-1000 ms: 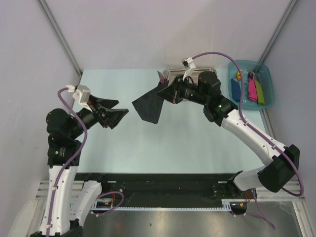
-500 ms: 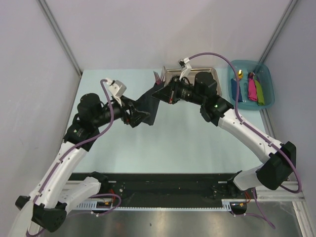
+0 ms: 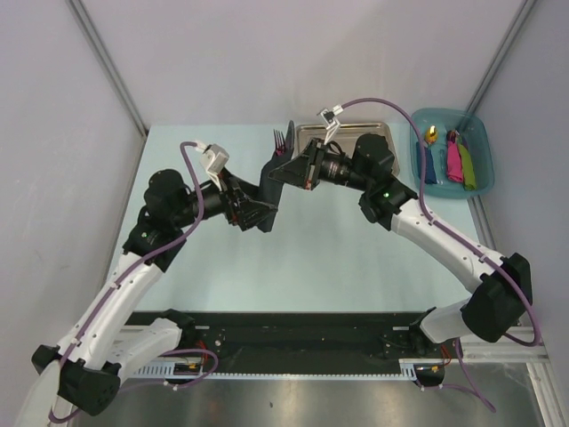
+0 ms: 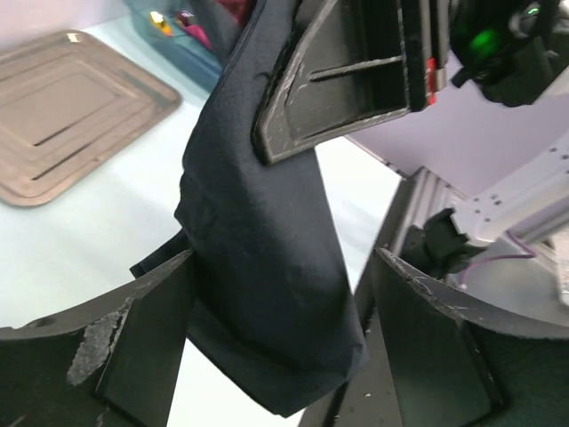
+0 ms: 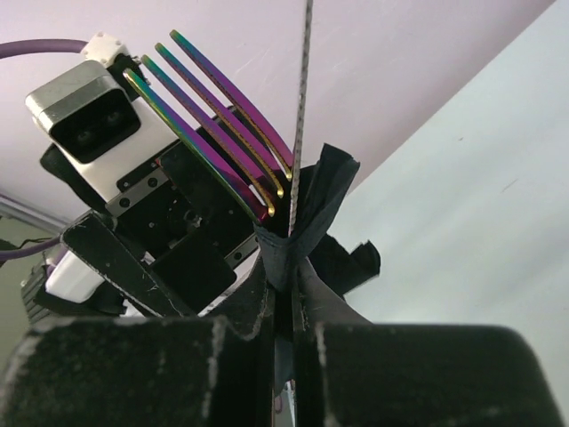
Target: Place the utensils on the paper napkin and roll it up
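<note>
The black paper napkin (image 3: 268, 184) hangs above the table as a folded bundle with the utensils inside. Iridescent fork tines (image 5: 222, 116) and a thin knife edge (image 5: 303, 98) stick out of its top. My right gripper (image 5: 290, 298) is shut on the bundle's upper part, also seen from above as the right gripper (image 3: 288, 169). My left gripper (image 4: 280, 334) is open, its fingers (image 4: 147, 351) on either side of the napkin's (image 4: 267, 240) lower end. The left finger sits close against the paper. Seen from above, the left gripper (image 3: 256, 212) is just under the right one.
A steel tray (image 3: 309, 133) lies at the table's far edge behind the right gripper. A blue bin (image 3: 444, 113) with bright blue, pink and green items stands at the far right. Both arms meet over the middle of the light table.
My left arm swung in from the left, and its open fingers now straddle the napkin's lower end. The right gripper shifted slightly left with the bundle, which now hangs narrower.
</note>
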Motion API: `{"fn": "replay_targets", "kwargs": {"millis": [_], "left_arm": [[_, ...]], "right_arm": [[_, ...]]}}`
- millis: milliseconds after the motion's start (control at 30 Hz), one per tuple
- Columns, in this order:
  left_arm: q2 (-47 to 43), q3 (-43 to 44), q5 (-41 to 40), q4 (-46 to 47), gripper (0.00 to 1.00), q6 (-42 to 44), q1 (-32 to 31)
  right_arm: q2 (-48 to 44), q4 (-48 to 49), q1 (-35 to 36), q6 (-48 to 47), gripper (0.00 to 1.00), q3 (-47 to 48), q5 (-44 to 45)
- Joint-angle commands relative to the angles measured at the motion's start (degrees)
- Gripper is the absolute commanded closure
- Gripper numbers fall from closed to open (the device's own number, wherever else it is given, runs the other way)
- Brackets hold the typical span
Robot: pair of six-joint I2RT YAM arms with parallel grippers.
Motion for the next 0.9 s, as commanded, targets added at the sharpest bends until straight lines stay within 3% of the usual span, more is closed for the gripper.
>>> {"fn": "replay_targets", "kwargs": {"millis": [0, 400, 533, 667, 767, 867], "left_arm": [[-0.1, -1.7, 6.3, 7.8, 0.19, -7.9, -0.3], [-4.1, -4.2, 5.5, 1.5, 0.18, -7.9, 0.6], [-7.1, -7.9, 8.6, 1.9, 0.18, -11.4, 5.5], [-8.5, -12.9, 15.6, 14.1, 0.28, -22.0, 13.2], [-7.6, -16.2, 20.6, 25.6, 0.38, -32.7, 15.1], [-7.4, -17.7, 21.3, 33.1, 0.42, -39.8, 15.1]], "right_arm": [[-2.0, 9.6, -0.1, 3.3, 1.00, -0.5, -3.5], [-3.8, 8.8, -2.0, 1.3, 1.00, -0.7, -3.1], [-4.0, 9.2, -3.0, 1.4, 1.00, -0.7, -3.4], [-4.3, 10.0, -3.2, 1.5, 1.00, -1.3, -4.3], [-4.3, 11.4, -3.2, 1.9, 1.00, -1.6, -5.2], [-4.3, 12.2, -3.1, 1.9, 1.00, -1.5, -5.9]]}}
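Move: The napkin's loose flap hangs right at the left hand's open fingers, its middle about 2 cm to the right and roughly level in reach and height. From the right hand, whose shut fingers hold the rolled part, the flap's middle is some 6 cm back, 4 cm left and 3 cm below. The fork's tines stand about 12 cm ahead of the left hand, 3 cm right and 4 cm higher; the knife's tip is 2 cm beyond them and 2 cm farther right. Back a couple of centimetres first, with a slight drift right, then about 4 cm to the left while sinking some 2.5 cm, the left hand comes away from the napkin's flap; its fingers partly close on nothing and the wrist turns about 20 degrees. The right hand keeps its grip on the rolled napkin and utensils, easing about 1.5 cm up and as much right. ##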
